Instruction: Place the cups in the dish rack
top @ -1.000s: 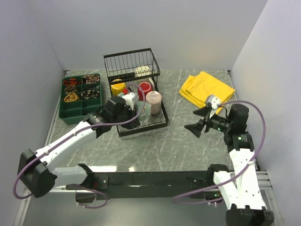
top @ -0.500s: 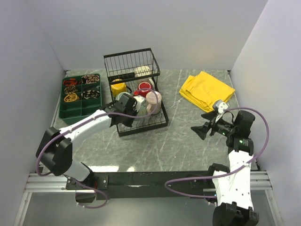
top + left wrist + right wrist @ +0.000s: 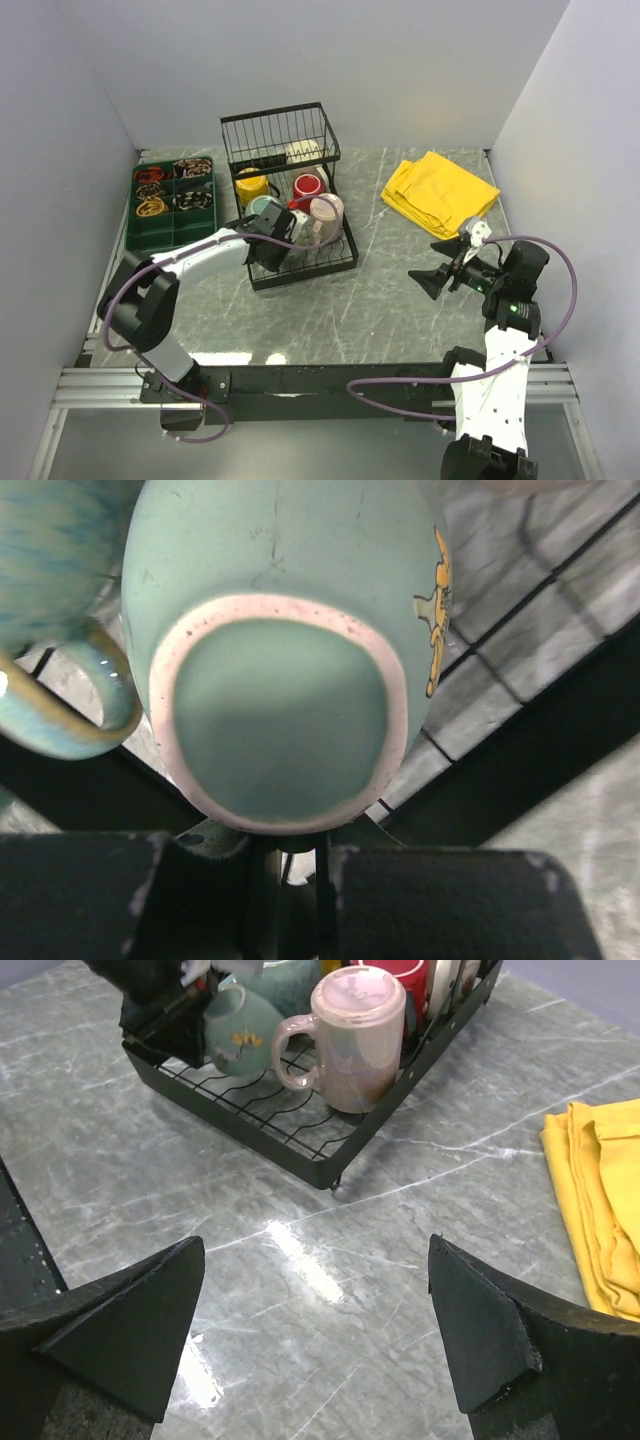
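Note:
The black wire dish rack (image 3: 300,270) stands at the back centre. A yellow cup (image 3: 248,185), a red cup (image 3: 308,186), a pinkish-beige cup (image 3: 326,212), a large teal cup (image 3: 264,208) and, in the tall basket, a cream cup (image 3: 303,152) sit in it. My left gripper (image 3: 275,250) is at the rack's front left, shut on the handle of a small teal cup (image 3: 280,710). That cup lies tilted over the rack wires (image 3: 500,770), base towards the wrist camera. My right gripper (image 3: 315,1330) hangs open over bare table, right of the rack (image 3: 290,1145).
A folded yellow cloth (image 3: 440,190) lies at the back right. A dark green compartment tray (image 3: 170,205) with small items sits left of the rack. Walls close off the table on the left, back and right.
The left gripper has carried the small teal cup down into the rack's front left corner. The right arm has drawn back to the right, still open.

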You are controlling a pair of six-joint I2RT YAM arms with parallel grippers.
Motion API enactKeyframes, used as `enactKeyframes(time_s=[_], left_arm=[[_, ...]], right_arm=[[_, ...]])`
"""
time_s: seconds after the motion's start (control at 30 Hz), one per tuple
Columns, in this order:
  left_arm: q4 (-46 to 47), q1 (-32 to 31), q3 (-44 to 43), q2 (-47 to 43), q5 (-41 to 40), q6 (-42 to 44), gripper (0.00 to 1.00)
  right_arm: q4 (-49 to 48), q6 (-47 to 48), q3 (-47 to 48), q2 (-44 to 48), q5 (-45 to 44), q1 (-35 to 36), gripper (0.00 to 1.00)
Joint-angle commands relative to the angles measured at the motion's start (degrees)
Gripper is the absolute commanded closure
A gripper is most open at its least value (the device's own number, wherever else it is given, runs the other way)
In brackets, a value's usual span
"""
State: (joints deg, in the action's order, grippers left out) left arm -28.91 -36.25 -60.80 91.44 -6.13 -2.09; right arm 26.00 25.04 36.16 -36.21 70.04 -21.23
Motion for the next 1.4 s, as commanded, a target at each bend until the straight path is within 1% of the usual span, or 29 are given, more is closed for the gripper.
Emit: enactKeyframes(time_s=[0.0,0.1,0.17,0.2,0.23,0.37,0.43,0.47,0.57,0.67,0.7,0.77,0.8,0.87,0.9,0.97,1.0,1.03,1.07,1.13,1.17,1.2,1.27,1.3,1.37], left_arm=[[1.8,0.0,-2.1,1.6,-2.5,3.6,0.98],[1.3,-0.1,-2.7,3.0,-3.0,3.5,0.94],[1.2,-0.1,-3.1,3.7,-2.8,3.4,0.90],[1.1,0.0,-3.6,4.1,-3.0,3.1,0.87],[0.6,-0.1,-3.9,4.7,-3.2,3.1,0.79],[-0.5,-0.1,-5.2,5.6,-4.3,2.5,0.67],[-0.8,-0.1,-5.4,5.2,-4.4,2.4,0.63],[-1.1,0.0,-5.6,5.1,-4.5,0.3,0.62],[-2.5,-0.1,-6.4,3.2,-4.8,-1.2,0.59],[-4.3,-0.1,-7.1,-1.2,-4.7,-3.2,0.56],[-4.4,-0.1,-7.1,-4.7,-4.6,-3.7,0.52],[-3.8,-0.1,-6.4,-8.9,-4.7,-5.6,0.39],[-3.1,-0.1,-5.7,-13.8,-4.9,-6.3,0.25],[-1.1,0.0,-2.6,-19.4,-6.7,-9.1,0.08],[1.5,0.0,-1.4,-25.2,-7.3,-10.1,0.04],[3.7,1.0,2.2,-30.9,-7.5,-12.8,0.04],[5.0,1.6,3.0,-36.0,-7.6,-13.8,0.04],[5.3,2.3,4.1,-38.2,-7.6,-15.4,0.04],[5.4,3.7,4.4,-42.4,-8.5,-16.2,0.04],[5.4,5.0,5.1,-46.2,-9.9,-17.9,0.04],[5.4,5.8,5.4,-49.5,-11.2,-18.3,0.04],[5.5,6.2,5.8,-51.1,-13.4,-18.6,0.04],[5.6,6.5,6.8,-54.8,-16.0,-19.3,0.04],[5.4,6.5,7.2,-55.7,-18.3,-19.5,0.04],[4.1,6.5,8.1,-57.9,-20.3,-20.4,0.04]], right_arm=[[-3.1,-1.3,-0.7,1.0,1.9,-1.1,0.02],[-3.7,-1.7,-0.8,1.3,2.1,-1.6,0.02],[-3.9,-2.1,-1.0,1.4,2.4,-1.8,0.02],[-4.0,-2.1,-1.0,1.4,2.5,-1.9,0.02],[-4.0,-2.3,-1.0,1.4,2.5,-2.1,0.02],[-4.2,-2.4,-1.1,1.4,2.6,-2.2,0.01],[-4.2,-2.4,-1.2,1.5,2.6,-2.4,0.01],[-4.2,-2.4,-1.2,1.6,2.6,-2.5,0.01],[-4.1,-2.4,-1.2,1.8,2.6,-2.7,0.01],[-3.9,-2.1,-1.2,1.9,2.5,-2.9,0.01],[-3.8,-1.8,-1.0,1.9,2.4,-2.9,0.01],[-3.6,-1.7,-0.9,2.2,1.2,-3.1,0.01],[-3.6,-2.3,-0.8,2.3,0.7,-3.2,0.01],[-3.7,-3.1,-0.4,3.2,-3.2,-3.7,0.00],[-4.2,-6.3,0.0,3.7,-5.9,-4.0,0.00],[-9.5,-13.1,-0.3,5.5,-17.3,-5.2,0.00],[-10.4,-18.9,0.5,5.9,-22.2,-6.4,0.00],[-10.4,-20.5,1.3,6.0,-26.3,-6.6,0.00],[-9.5,-20.9,2.3,5.7,-32.4,-7.0,0.00],[-6.1,-22.6,6.5,4.4,-36.8,-7.6,0.00],[-5.5,-23.7,7.4,4.0,-40.8,-7.7,0.00],[-4.1,-24.9,10.4,3.7,-44.0,-7.7,0.00],[-2.0,-28.3,13.0,3.4,-50.0,-7.7,0.00],[-1.4,-29.7,15.4,3.5,-55.9,-7.7,0.00],[1.2,-30.5,19.1,3.2,-61.0,-7.7,0.00]])
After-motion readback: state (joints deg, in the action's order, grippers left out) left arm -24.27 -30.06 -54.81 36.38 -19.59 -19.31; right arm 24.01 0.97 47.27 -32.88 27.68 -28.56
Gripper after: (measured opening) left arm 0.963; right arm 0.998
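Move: My left hand holds the small green cup bottom-up over the rack's front. Its resting place is about 4 cm ahead, 3 cm right and 2 cm below that hand. At about hand height stand the large teal cup, some 9 cm ahead and 3 cm left, and the pink cup, roughly 10 cm ahead and 12 cm right. The small cup's place lies about 12 cm ahead, 30 cm left and 16 cm below my right hand. With my left hand I lower the small cup a last 2 cm or so onto the rack floor, then open my fingers off its handle while easing slightly forward. Once clear, I rise fast, nearly 30 cm, swinging left and a little back, tilting the fingers up out of their downward point. Late on, my open right hand swings about 13 cm right and up, away from the rack, turning clockwise. ##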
